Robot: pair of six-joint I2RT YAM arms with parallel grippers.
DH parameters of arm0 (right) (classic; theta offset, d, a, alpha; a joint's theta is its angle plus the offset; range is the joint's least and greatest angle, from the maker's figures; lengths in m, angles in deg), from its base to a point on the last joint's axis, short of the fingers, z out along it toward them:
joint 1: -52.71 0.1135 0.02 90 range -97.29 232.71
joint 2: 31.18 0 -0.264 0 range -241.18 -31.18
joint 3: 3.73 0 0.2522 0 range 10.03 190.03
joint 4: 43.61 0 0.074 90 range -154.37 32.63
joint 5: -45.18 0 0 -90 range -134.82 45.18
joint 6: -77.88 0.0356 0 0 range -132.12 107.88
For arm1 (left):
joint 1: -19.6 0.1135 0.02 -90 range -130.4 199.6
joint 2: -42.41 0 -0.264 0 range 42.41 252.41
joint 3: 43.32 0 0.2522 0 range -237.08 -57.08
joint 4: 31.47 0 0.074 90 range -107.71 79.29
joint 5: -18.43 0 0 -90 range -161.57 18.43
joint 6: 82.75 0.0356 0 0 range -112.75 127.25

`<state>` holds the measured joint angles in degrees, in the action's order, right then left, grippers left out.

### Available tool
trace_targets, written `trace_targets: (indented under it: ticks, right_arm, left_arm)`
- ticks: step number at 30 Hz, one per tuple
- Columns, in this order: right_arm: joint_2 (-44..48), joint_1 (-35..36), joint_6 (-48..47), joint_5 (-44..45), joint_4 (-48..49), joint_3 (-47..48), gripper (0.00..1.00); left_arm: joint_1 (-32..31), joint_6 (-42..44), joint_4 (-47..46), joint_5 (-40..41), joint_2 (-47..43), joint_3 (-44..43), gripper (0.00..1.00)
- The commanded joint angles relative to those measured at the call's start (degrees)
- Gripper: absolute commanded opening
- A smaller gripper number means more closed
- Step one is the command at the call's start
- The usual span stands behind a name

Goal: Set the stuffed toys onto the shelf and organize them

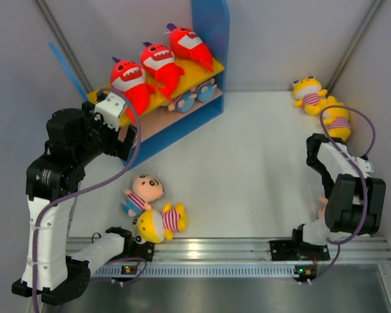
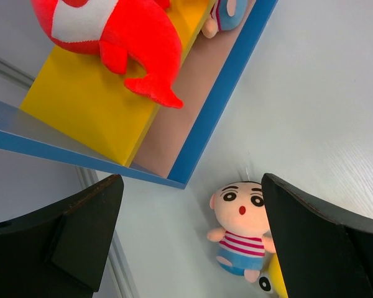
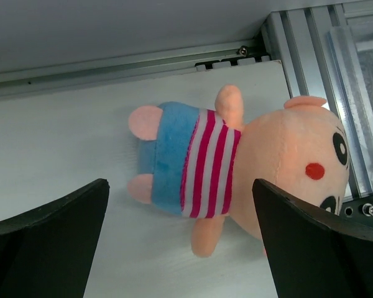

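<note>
The shelf (image 1: 212,39) stands at the back left with three red sharks (image 1: 158,64) lying on its yellow top board (image 2: 87,105). Doll bottoms and feet show on its lower board. My left gripper (image 2: 189,242) hangs open and empty beside the shelf's near end, high above a pink-faced doll (image 2: 242,223) on the table. My right gripper (image 3: 180,242) is open at the front right, and its fingers stand on either side of a second pink-faced doll (image 3: 236,161) lying flat, apart from it. Most of that doll is hidden under the arm in the top view.
A pink doll (image 1: 142,192) and a yellow doll (image 1: 159,222) lie together at the front left. Two yellow dolls (image 1: 309,91) (image 1: 337,120) lie at the back right. A metal rail (image 1: 234,248) runs along the near edge, close to the right gripper's doll.
</note>
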<state>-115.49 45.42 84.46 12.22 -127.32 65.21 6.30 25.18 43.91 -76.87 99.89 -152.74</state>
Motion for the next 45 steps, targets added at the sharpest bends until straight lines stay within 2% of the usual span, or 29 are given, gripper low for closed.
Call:
trace_targets:
  ticks: [1,3,6,7,11,19,20,23,24,25,28,29,32,35,37,38,39,41,43,44,45]
  right_arm:
    - [0.55,-4.73,-6.91,-1.13,4.11,0.73,0.99]
    - [3.26,-6.5,-10.51,-2.37,11.39,-1.29,0.99]
    - [6.79,-8.7,-21.57,-4.56,24.98,-4.72,1.0]
    - [7.05,-10.01,-24.13,-5.52,26.17,-5.16,1.0]
    - [3.82,-12.66,-25.56,-9.05,26.62,-3.15,0.99]
    - [-9.63,-12.84,-25.3,-13.44,25.04,-1.39,0.98]
    - [-10.42,-12.84,-25.38,-13.79,25.65,-1.74,0.94]
    - [-9.82,-12.75,-26.26,-13.53,28.46,-4.37,0.63]
    - [-9.12,-12.84,-26.52,-13.53,29.16,-5.77,0.52]
    - [-8.42,-12.75,-27.05,-13.53,30.22,-6.48,0.33]
    - [-3.07,-12.05,-35.37,-15.02,40.13,-10.08,0.17]
    - [-2.18,-11.61,-43.84,-16.68,47.99,-10.96,0.14]
    - [1.16,-8.54,-56.0,-22.4,57.95,-12.2,0.02]
    - [6.78,-1.08,-68.3,-26.61,67.9,-14.3,0.0]
    - [10.11,5.77,-72.91,-33.53,78.36,-15.8,0.0]
    - [10.74,9.97,-77.37,-37.57,81.17,-15.72,0.0]
    - [11.1,11.75,-79.59,-45.27,85.73,-15.19,0.0]
    - [10.49,16.06,-88.37,-51.65,87.79,-13.0,0.0]
    - [9.44,24.22,-95.83,-62.44,88.67,-9.05,0.0]
    - [9.26,29.21,-103.53,-67.44,88.85,-7.03,0.0]
    - [9.08,31.35,-106.48,-79.24,89.2,-6.14,0.0]
  left_arm:
    - [-0.41,-0.27,-0.37,0.11,-0.7,0.56,0.99]
    - [-0.41,-0.27,-0.28,0.29,-0.7,0.56,0.99]
    - [-0.5,-0.09,-0.1,0.2,-0.52,0.56,0.99]
    - [-0.5,-0.09,-0.19,0.2,-0.52,0.47,0.99]
    - [-0.5,-0.18,-0.1,0.11,-0.17,0.21,0.99]
    - [-0.5,-0.36,-0.19,0.47,0.18,-0.76,0.99]
    - [-0.5,-0.36,-0.1,0.55,0.36,-0.85,0.99]
    - [-0.5,-0.27,-0.19,0.82,0.45,-1.11,0.99]
    - [-0.5,-0.35,-0.19,0.82,0.45,-1.02,0.99]
    - [-0.5,-0.36,-0.19,0.82,0.45,-1.02,0.99]
    - [-0.5,-0.36,-0.19,0.82,0.36,-1.02,0.99]
    - [-0.5,-0.27,-0.19,0.82,0.53,-1.02,0.99]
    - [-0.5,-0.44,-0.19,0.82,0.27,-0.67,0.99]
    - [-0.5,-0.62,-0.19,0.9,0.1,0.46,0.99]
    - [-0.41,-0.44,-0.19,1.87,-0.08,1.43,0.99]
    - [-0.41,-0.44,-0.19,3.0,-0.34,2.48,0.99]
    - [-0.41,-0.36,-0.19,3.45,-0.52,3.19,0.99]
    - [-0.41,-0.09,-0.1,4.33,-0.69,4.51,0.99]
    - [-0.41,0.35,0.16,4.68,-0.96,6.18,0.99]
    - [-0.41,0.43,0.68,4.42,-0.96,6.45,0.99]
    - [-0.41,0.78,0.86,3.46,-0.7,7.06,0.99]
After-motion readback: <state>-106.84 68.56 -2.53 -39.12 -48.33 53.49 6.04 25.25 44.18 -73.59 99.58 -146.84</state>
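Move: The doll in the striped shirt lies face up below the open right hand, its middle about 4 cm back, 3 cm right and 8 cm down, legs pointing forward. Farther out at table height are a yellow toy, some 25 cm ahead and 2 cm right, and a second yellow toy 34 cm ahead, 8 cm left. The shelf's right end is about 30 cm ahead and 38 cm left. From the left hand the doll is some 66 cm right, 9 cm back and 37 cm below. The right fingers pinch the doll by its blue shorts and legs after the open hand sinks about 7 cm, easing a little right. Keeping hold, the hand swings left some 25 cm and forward 20 cm towards the shelf, rising 10 cm and turning about 100 degrees counter-clockwise. The left hand, open and empty, sinks about 3 cm near the end. ##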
